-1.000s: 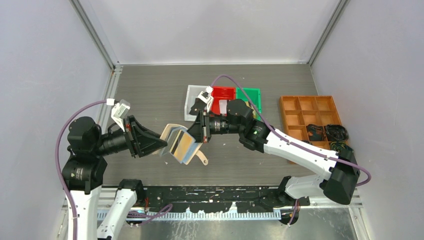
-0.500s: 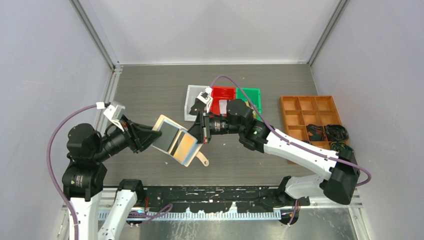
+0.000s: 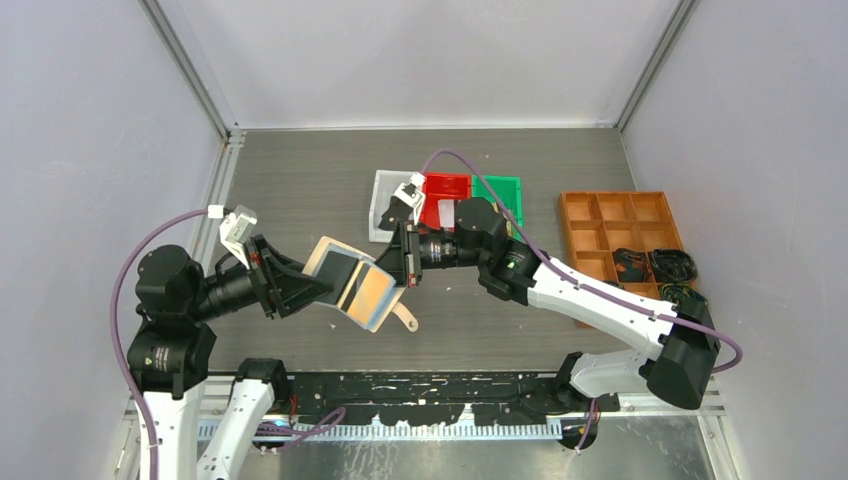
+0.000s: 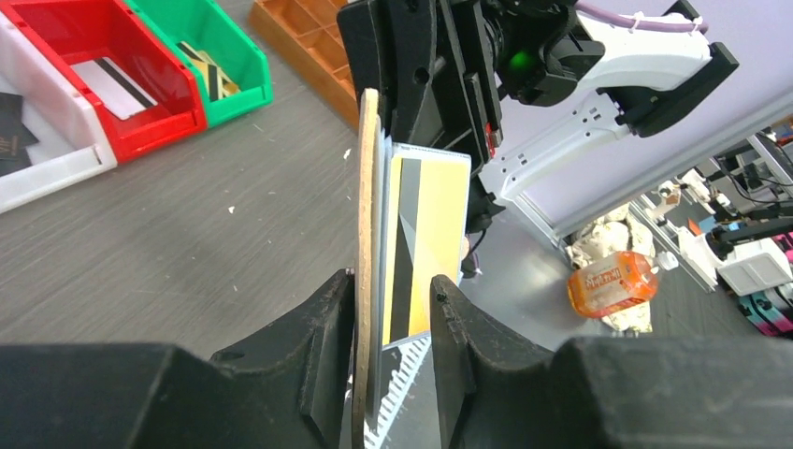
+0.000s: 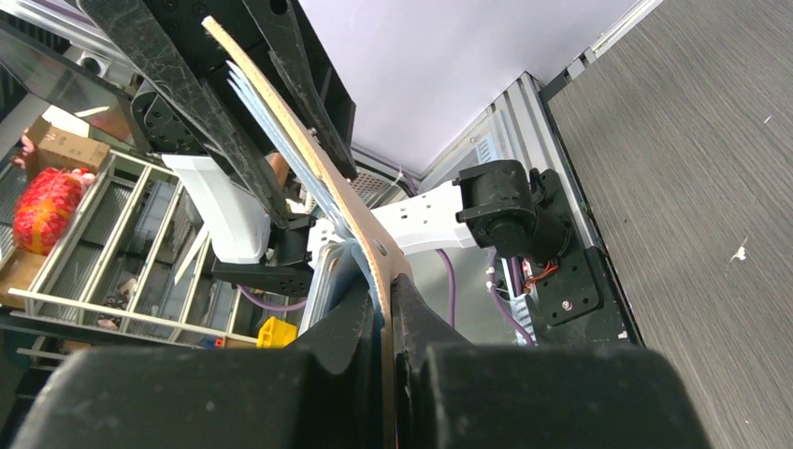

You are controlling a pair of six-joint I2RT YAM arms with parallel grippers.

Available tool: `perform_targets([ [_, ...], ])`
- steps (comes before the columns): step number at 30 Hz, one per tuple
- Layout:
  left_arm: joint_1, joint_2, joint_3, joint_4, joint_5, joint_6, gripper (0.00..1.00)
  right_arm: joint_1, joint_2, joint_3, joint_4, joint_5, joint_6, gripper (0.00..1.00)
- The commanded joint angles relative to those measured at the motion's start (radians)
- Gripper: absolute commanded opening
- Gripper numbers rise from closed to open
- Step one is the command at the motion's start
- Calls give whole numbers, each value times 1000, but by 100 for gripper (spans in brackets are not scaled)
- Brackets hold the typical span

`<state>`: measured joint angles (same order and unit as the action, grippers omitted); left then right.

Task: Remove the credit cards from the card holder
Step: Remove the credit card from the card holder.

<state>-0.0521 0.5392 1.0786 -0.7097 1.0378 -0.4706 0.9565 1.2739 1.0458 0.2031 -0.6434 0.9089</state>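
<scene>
The beige-tan card holder [image 3: 340,268] hangs open in the air between both grippers. My right gripper [image 3: 405,270] is shut on its right end; in the right wrist view the fingertips [image 5: 385,290] pinch the tan cover [image 5: 309,154] and the sleeves. My left gripper [image 4: 393,281] straddles the other end. One finger touches the tan cover [image 4: 364,215], and a gap separates the other finger from the clear sleeves. A gold credit card [image 4: 435,234] with a dark stripe sits in a sleeve. Other credit cards lie in the bins: white-grey [image 4: 112,82], black [image 4: 14,131].
White bin [image 3: 385,210], red bin [image 3: 447,187] and green bin [image 3: 497,188] stand at the table's middle back. An orange compartment tray [image 3: 612,208] holding dark items is at the right. The holder's snap tab [image 3: 405,320] hangs down near the front.
The holder's left flap has swung out to the left and spread open. My left gripper drew back with it, then shifted slightly toward the holder. The right gripper has not moved.
</scene>
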Motion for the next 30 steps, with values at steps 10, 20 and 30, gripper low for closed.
perform_targets([
  [10, -2, 23, -6, 30, 17, -6, 26, 6, -59, 33, 135, -54, 11, 1],
  [20, -3, 14, 15, 76, 23, -49, 0, -5, -91, 35, -7, -24, -90, 50],
  [30, -2, -7, 52, 7, 6, 68, 0, -237, -220, 116, -380, 95, -190, 73],
])
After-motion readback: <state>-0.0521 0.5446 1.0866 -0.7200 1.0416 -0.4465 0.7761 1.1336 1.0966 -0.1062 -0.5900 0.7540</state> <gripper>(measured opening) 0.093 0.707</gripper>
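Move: The opened card holder is in the right hand's shut fingers. Its middle lies some 4 cm to the right of the left hand's parted fingers, level fore and aft and nearly level in height; from the right hand it is about 4 cm left and 3 cm back. The gold card in its pocket is roughly 7 cm right of the left hand and 1 cm back. Counted from the right hand, the white bin is about 38 cm ahead and the red bin 38 cm ahead and 13 cm right, both 31 cm lower. Staying practically in place at the holder's left edge, the left hand closes its parted fingers and pinches the cover and pages together. The right hand keeps its pinch meanwhile, rising about 1 cm, then opens wide, lets go and pulls off quickly to the right and forward, roughly 8 cm, turning some 15 degrees clockwise. ##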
